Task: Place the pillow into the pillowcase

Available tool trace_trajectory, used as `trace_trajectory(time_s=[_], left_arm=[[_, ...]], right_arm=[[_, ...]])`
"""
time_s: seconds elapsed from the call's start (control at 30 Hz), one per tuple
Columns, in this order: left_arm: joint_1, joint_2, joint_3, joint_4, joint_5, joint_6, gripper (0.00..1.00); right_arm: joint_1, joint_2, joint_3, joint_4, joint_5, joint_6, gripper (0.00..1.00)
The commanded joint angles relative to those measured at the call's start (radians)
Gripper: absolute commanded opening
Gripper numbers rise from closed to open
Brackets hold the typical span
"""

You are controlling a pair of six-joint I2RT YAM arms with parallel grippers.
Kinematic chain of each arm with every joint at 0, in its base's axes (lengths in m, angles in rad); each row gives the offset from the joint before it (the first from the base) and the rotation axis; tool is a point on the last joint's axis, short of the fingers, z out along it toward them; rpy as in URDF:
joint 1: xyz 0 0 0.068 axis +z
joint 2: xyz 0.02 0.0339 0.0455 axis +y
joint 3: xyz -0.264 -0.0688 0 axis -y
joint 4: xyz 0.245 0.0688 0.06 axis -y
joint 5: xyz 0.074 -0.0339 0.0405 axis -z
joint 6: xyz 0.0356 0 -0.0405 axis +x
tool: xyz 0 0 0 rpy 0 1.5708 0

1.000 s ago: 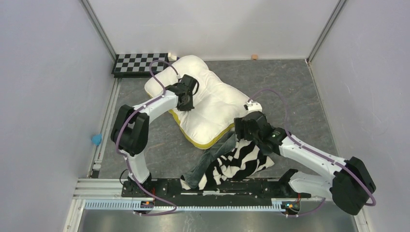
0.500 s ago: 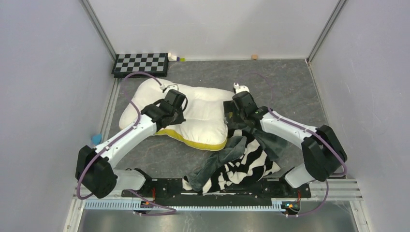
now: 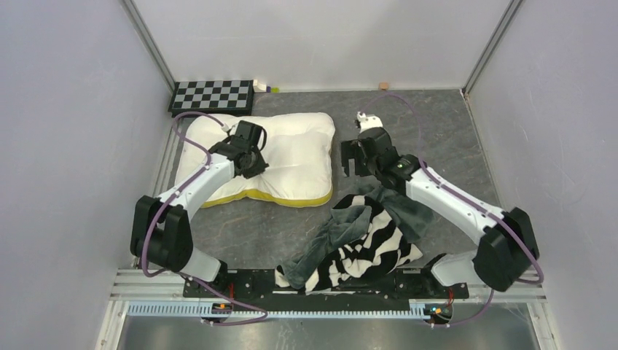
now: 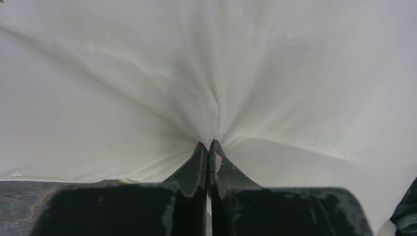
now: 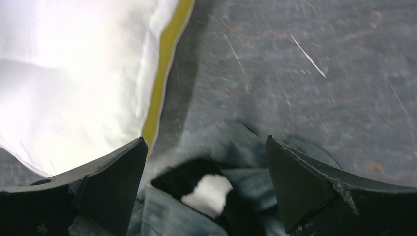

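The cream-white pillow [image 3: 291, 157] lies flat at the left middle of the table, its yellow band [image 3: 270, 197] along the near edge. My left gripper [image 3: 253, 162] sits on the pillow's left half, shut on a pinch of its cover. In the left wrist view the white fabric [image 4: 246, 73] puckers into the closed tips [image 4: 209, 143]. The pillowcase [image 3: 361, 244] lies crumpled in front, zebra stripes and grey-green plush showing. My right gripper [image 3: 355, 162] hangs open just right of the pillow, above the pillowcase's far end [image 5: 206, 194], holding nothing [image 5: 206, 139].
A checkerboard [image 3: 211, 96] leans in the back left corner with small items [image 3: 262, 87] beside it. A small wooden block [image 3: 383, 86] sits at the back wall. Walls close in on three sides. The arms' base rail [image 3: 240, 281] runs along the near edge.
My left gripper stayed shut on the pillow and dragged it left, turning it to lie lengthwise. My right arm swung from the pillowcase toward the back, beside the pillow's right edge, still open.
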Motion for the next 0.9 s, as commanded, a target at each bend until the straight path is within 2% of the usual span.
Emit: trace_trajectory(time_s=[0.0,0.1,0.2,0.23,0.33,0.4,0.5,0.63,0.73,0.87], left_arm=[[0.001,0.016,0.095,0.081,0.012,0.019,0.03],[0.001,0.04,0.142,0.061,0.007,0.067,0.07],[0.001,0.045,0.181,0.036,0.014,0.097,0.18],[0.002,0.033,0.185,0.029,0.014,0.107,0.24],[0.002,-0.018,0.19,0.013,0.013,0.15,0.52],[0.001,-0.048,0.199,-0.012,0.024,0.18,0.74],[0.002,-0.095,0.215,-0.056,0.056,0.219,0.92],[-0.003,-0.175,0.217,-0.11,0.092,0.261,0.99],[-0.028,-0.24,0.209,-0.149,0.115,0.281,0.99],[-0.131,-0.325,0.168,-0.174,0.124,0.255,0.99]], right_arm=[[0.0,-0.137,-0.102,-0.131,0.093,0.043,0.98],[-0.002,-0.249,-0.222,-0.146,0.17,0.071,0.98],[-0.017,-0.308,-0.322,-0.131,0.182,0.087,0.98],[-0.023,-0.31,-0.338,-0.131,0.174,0.089,0.98],[-0.027,-0.287,-0.378,-0.117,0.162,0.096,0.98],[-0.029,-0.274,-0.402,-0.091,0.151,0.102,0.98],[-0.03,-0.243,-0.434,-0.033,0.123,0.117,0.98],[-0.03,-0.184,-0.451,0.016,0.095,0.126,0.98],[-0.031,-0.167,-0.463,0.046,0.101,0.125,0.98],[-0.032,-0.172,-0.471,0.074,0.099,0.132,0.98]])
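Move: The left hand is pinching the pillow, whose middle is some 3 cm ahead, 1 cm left and 5 cm below; the checkered board is about 22 cm ahead and 11 cm left. From the open right hand, the pillowcase's middle is roughly 16 cm back, 5 cm right and 14 cm down, its far end 9 cm back and 9 cm right, and the pillow's middle 4 cm ahead and 21 cm left. Left opens, releases the pillow, rises 13 cm; open right hand sinks 12 cm, back and right, towards the pillowcase. ##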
